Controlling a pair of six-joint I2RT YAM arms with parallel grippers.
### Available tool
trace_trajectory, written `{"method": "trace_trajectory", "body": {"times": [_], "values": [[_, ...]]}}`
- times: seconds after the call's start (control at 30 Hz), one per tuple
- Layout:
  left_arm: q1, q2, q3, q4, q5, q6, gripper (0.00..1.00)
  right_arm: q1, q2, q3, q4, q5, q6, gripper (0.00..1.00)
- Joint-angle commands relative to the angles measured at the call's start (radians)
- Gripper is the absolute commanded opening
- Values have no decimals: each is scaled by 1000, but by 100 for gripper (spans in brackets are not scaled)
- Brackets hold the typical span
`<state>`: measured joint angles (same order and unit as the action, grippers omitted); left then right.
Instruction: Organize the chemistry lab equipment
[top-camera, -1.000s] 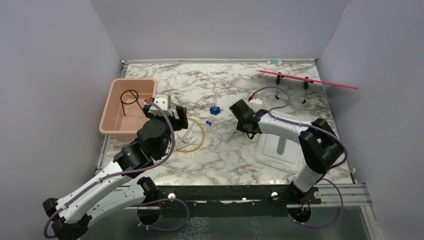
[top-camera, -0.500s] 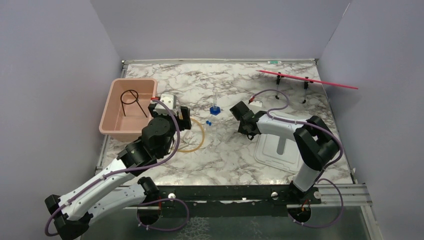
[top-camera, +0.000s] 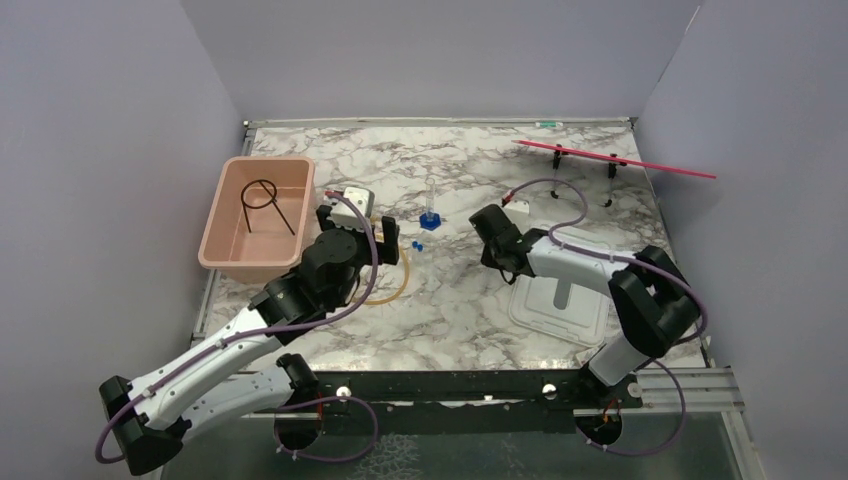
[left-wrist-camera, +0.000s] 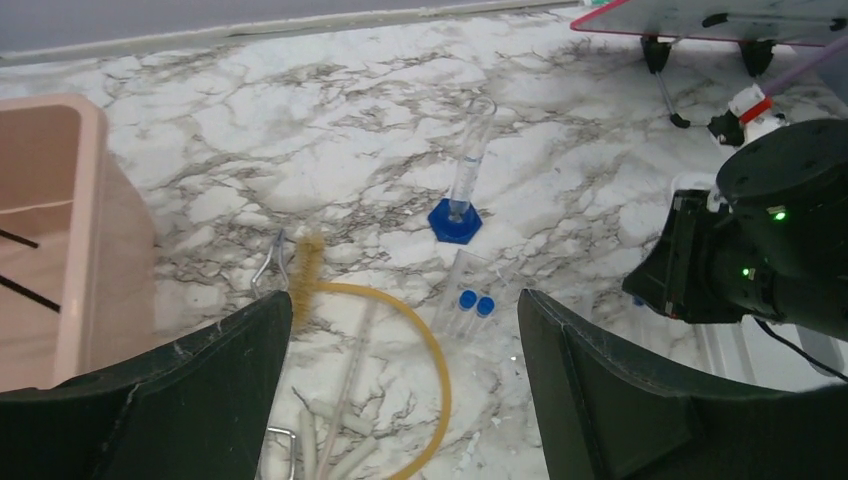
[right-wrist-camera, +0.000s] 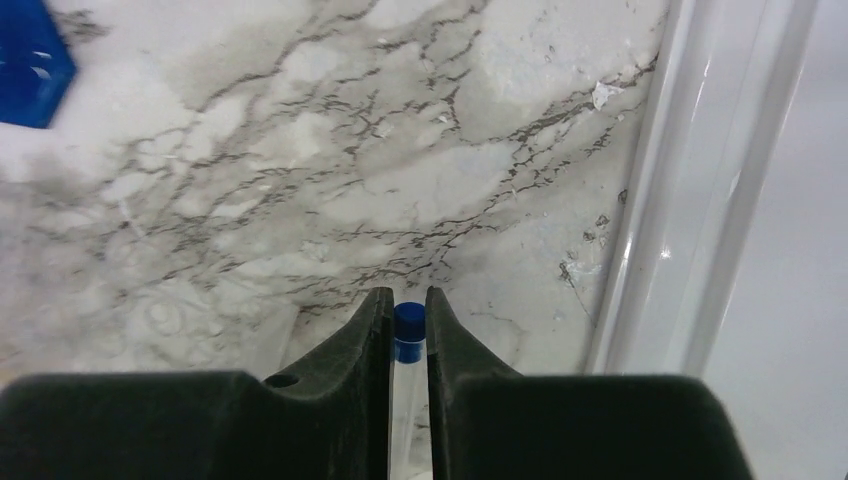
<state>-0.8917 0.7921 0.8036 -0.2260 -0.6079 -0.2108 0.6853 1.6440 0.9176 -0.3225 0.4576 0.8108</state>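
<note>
My right gripper (right-wrist-camera: 407, 300) is shut on a clear blue-capped tube (right-wrist-camera: 408, 325), low over the marble beside the white lid (right-wrist-camera: 700, 200). In the top view it sits at mid-table (top-camera: 503, 262). My left gripper (left-wrist-camera: 403, 295) hangs open above the amber rubber tubing loop (left-wrist-camera: 436, 345), holding nothing. Two more blue-capped tubes (left-wrist-camera: 475, 303) lie just beyond the loop. The blue-based clear vial (left-wrist-camera: 455, 217) stands upright behind them. Tongs with pale tips (left-wrist-camera: 330, 440) lie inside the loop, and a bristle brush (left-wrist-camera: 305, 265) at its back left end. The black wire ring (top-camera: 262, 195) rests in the pink tub (top-camera: 225, 255).
The white lid (top-camera: 590, 325) with its grey slot lies at the right front. A red rack (top-camera: 610, 158) on black legs stands at the back right. My right arm (left-wrist-camera: 780, 240) fills the right side of the left wrist view. Purple walls enclose the table.
My right gripper's jaws have closed onto the blue-capped tube. My left arm has swung right, from the tub's corner to over the amber loop, and its jaws have widened a little.
</note>
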Motion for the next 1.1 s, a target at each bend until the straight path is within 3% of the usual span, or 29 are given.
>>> {"method": "trace_trajectory", "body": {"times": [0.0,0.27,0.5,0.67,1.07], "values": [[0,53,-2,34,161,-114,87,-5,-145,-27,70,-42,-58,11],[0,162,-78,281,501,-410,88,-5,-428,-107,223,-281,-118,11],[-1,290,-97,497,678,-590,73,-6,-582,-152,313,-472,-92,11],[0,356,-79,512,728,-636,58,-6,-605,-163,345,-500,-48,11],[-2,400,-79,535,852,-609,34,-6,-609,-172,373,-543,5,11]]}}
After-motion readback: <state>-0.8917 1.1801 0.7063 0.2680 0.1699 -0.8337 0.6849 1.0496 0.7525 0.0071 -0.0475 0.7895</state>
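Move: The right hand already pinches the blue-capped tube just above the table. The left gripper, where it is being taken, is about 25 cm to its left, 6 cm back and 24 cm higher. The pair of capped tubes lies 15 cm left and 2 cm ahead of the right hand, the measuring cylinder 13 cm left and 8 cm ahead. From the left hand, the held tube is some 24 cm right, 3 cm ahead and 26 cm down. Keeping its pinch on the tube's blue cap, the right hand lifts about 20 cm, drifting left and back, left side rising and fingers tipping up to present the tube's free end. The left hand swings some 18 cm right to meet it, sinking and drawing back about 5 cm each, turning clockwise and tipping down while its fingers close from wide to under half open around that end. ##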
